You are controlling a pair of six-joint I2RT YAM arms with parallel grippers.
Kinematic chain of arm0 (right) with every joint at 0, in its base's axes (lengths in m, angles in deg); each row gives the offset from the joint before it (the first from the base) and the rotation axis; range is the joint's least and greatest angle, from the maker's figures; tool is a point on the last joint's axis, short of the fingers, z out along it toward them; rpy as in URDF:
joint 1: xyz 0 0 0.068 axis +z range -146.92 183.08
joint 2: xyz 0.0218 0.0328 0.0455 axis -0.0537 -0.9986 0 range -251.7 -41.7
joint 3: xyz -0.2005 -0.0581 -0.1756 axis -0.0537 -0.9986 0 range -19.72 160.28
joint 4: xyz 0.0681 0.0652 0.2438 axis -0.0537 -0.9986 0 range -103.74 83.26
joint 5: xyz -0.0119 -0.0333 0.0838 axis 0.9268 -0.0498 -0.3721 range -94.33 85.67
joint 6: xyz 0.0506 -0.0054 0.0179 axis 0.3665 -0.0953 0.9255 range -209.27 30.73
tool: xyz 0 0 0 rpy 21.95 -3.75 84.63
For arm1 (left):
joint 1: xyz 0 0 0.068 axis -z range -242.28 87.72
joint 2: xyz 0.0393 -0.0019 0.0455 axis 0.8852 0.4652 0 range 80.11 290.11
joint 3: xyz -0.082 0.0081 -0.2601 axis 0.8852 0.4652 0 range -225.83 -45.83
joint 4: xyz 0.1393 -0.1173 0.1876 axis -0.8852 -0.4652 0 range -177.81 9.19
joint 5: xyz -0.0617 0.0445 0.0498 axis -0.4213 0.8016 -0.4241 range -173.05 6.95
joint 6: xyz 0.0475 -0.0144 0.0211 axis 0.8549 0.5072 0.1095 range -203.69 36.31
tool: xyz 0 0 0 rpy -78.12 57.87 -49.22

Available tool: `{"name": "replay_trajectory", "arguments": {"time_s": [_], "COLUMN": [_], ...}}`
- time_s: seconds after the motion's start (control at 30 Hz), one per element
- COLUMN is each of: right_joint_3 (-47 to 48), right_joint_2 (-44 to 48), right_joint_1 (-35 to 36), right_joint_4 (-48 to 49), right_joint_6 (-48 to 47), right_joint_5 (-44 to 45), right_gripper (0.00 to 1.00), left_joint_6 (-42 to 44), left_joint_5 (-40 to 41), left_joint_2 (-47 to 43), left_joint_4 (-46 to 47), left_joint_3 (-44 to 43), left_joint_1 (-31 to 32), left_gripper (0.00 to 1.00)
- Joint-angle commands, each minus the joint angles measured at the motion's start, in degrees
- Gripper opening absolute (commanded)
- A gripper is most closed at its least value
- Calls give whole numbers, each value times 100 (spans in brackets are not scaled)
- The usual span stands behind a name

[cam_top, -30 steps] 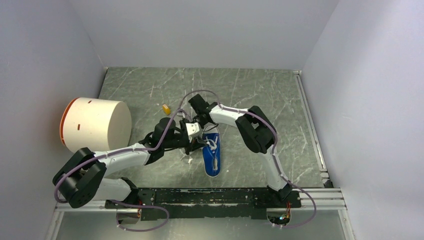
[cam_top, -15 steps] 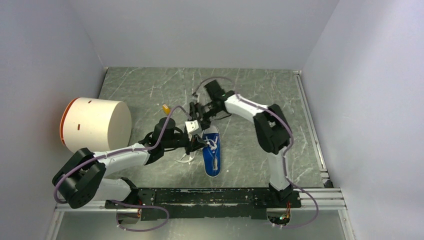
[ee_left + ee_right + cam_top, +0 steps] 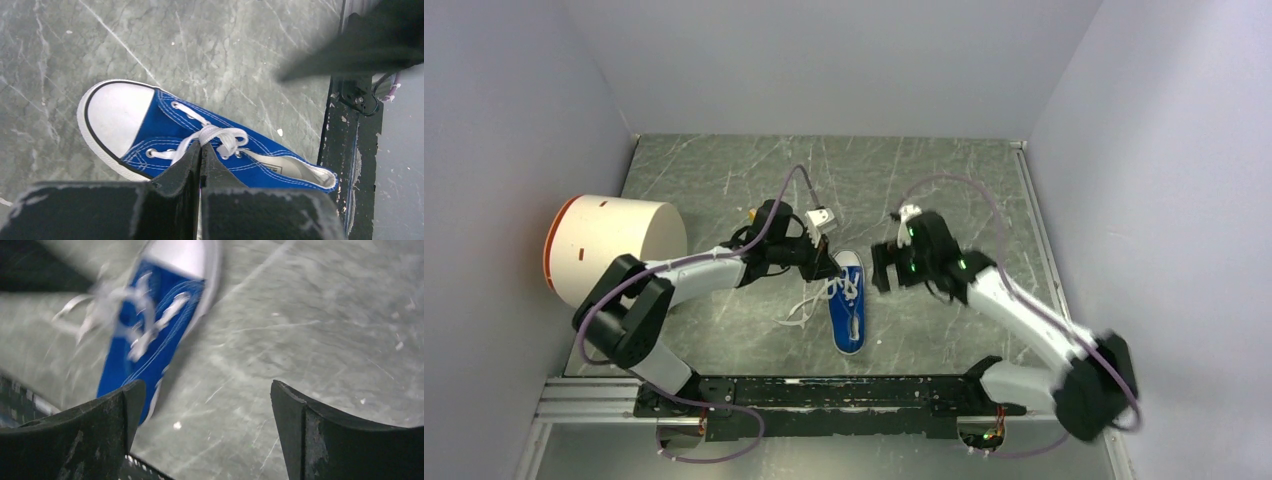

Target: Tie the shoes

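Observation:
The blue shoe (image 3: 848, 308) lies on the green mat, white toe cap pointing away from the arm bases. Its white laces (image 3: 807, 306) trail off its left side. My left gripper (image 3: 828, 271) hovers at the shoe's far left side, shut on a lace. In the left wrist view the shut gripper (image 3: 200, 146) meets the white lace loop (image 3: 225, 136) above the blue shoe (image 3: 165, 117). My right gripper (image 3: 880, 268) stands open just right of the toe. In the right wrist view this gripper (image 3: 205, 397) has only bare mat between its fingers, with the blurred shoe (image 3: 127, 360) at left.
A big white cylinder with an orange rim (image 3: 614, 248) lies at the left. A small yellow block (image 3: 753, 213) sits behind the left arm. A black rail (image 3: 854, 393) runs along the near edge. Grey walls enclose the mat on three sides.
My right gripper opened, let go of the lace and swung from behind the shoe to its right side. The left gripper, still shut on its lace, moved towards the toe end.

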Motion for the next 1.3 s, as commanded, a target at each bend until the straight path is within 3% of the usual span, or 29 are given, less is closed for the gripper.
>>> {"name": "replay_trajectory", "arguments": {"time_s": [0.0, 0.1, 0.2, 0.33, 0.47, 0.57, 0.67, 0.77, 1.0, 1.13, 1.27], "right_joint_3": [-956, -1045, -1114, -1054, -807, -572, -229, 28, 393, 426, 565], "right_joint_2": [2011, 2213, 2149, 1421, 234, -647, -1542, -2273, -3007, -3289, -3434], "right_joint_1": [770, 970, 1687, 3207, 3972, 4093, 4139, 4159, 4119, 4074, 4051], "right_joint_4": [1393, 1398, 1652, 1963, 2241, 2644, 2674, 3136, 2850, 2825, 2290], "right_joint_6": [-1263, -1678, -2187, -3344, -4452, -5103, -5893, -6162, -6891, -7048, -7023], "right_joint_5": [483, -580, -667, 46, 735, 950, 773, 1182, 1213, 1304, 1225], "right_gripper": [100, 100, 100, 100, 100, 96, 86, 80, 74, 76, 72], "left_joint_6": [627, 758, 803, 762, 652, 588, 584, 614, 847, 615, 467], "left_joint_5": [-631, -600, -479, -415, -416, -400, -385, -398, -384, -402, -432], "left_joint_2": [472, 746, 994, 1402, 1712, 1762, 1836, 1914, 1797, 1585, 1400], "left_joint_4": [-1276, -1744, -2146, -2515, -2705, -2635, -2669, -2791, -2914, -2426, -2214], "left_joint_3": [-689, -975, -1312, -1755, -2048, -2088, -2150, -2239, -2118, -1663, -1461], "left_joint_1": [-96, -134, -183, -210, -210, -221, -227, -230, -241, -246, -238], "left_gripper": [5, 5, 5, 5, 5, 5, 5, 5, 5, 5, 5]}}
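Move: Lying flat to the left of the shoe, the loose lace ends are roughly 20 cm left of the empty, open right hand, 8 cm back and 11 cm down. The knot is 8 cm left, 2 cm back and 6 cm below that hand; the shoe's middle is 8 cm left, 6 cm back, 9 cm down. From the left hand, already pinching a lace, the knot lies 3 cm right, 4 cm back and 6 cm down, the toe cap 3 cm right, 3 cm ahead and 8 cm down, the lace ends 8 cm left, 10 cm back and 10 cm down. Swinging left about 22 cm over the rear of the shoe, the right hand first backs off and rises some 8 cm, then drops steeply and edges forward again to the loose lace ends. It rolls about 100 degrees counter-clockwise, its wide-open fingers narrowing to three-quarters. The left hand keeps its pinch on the lace and sinks about 6 cm towards the shoe, fingertips tipping further down. ##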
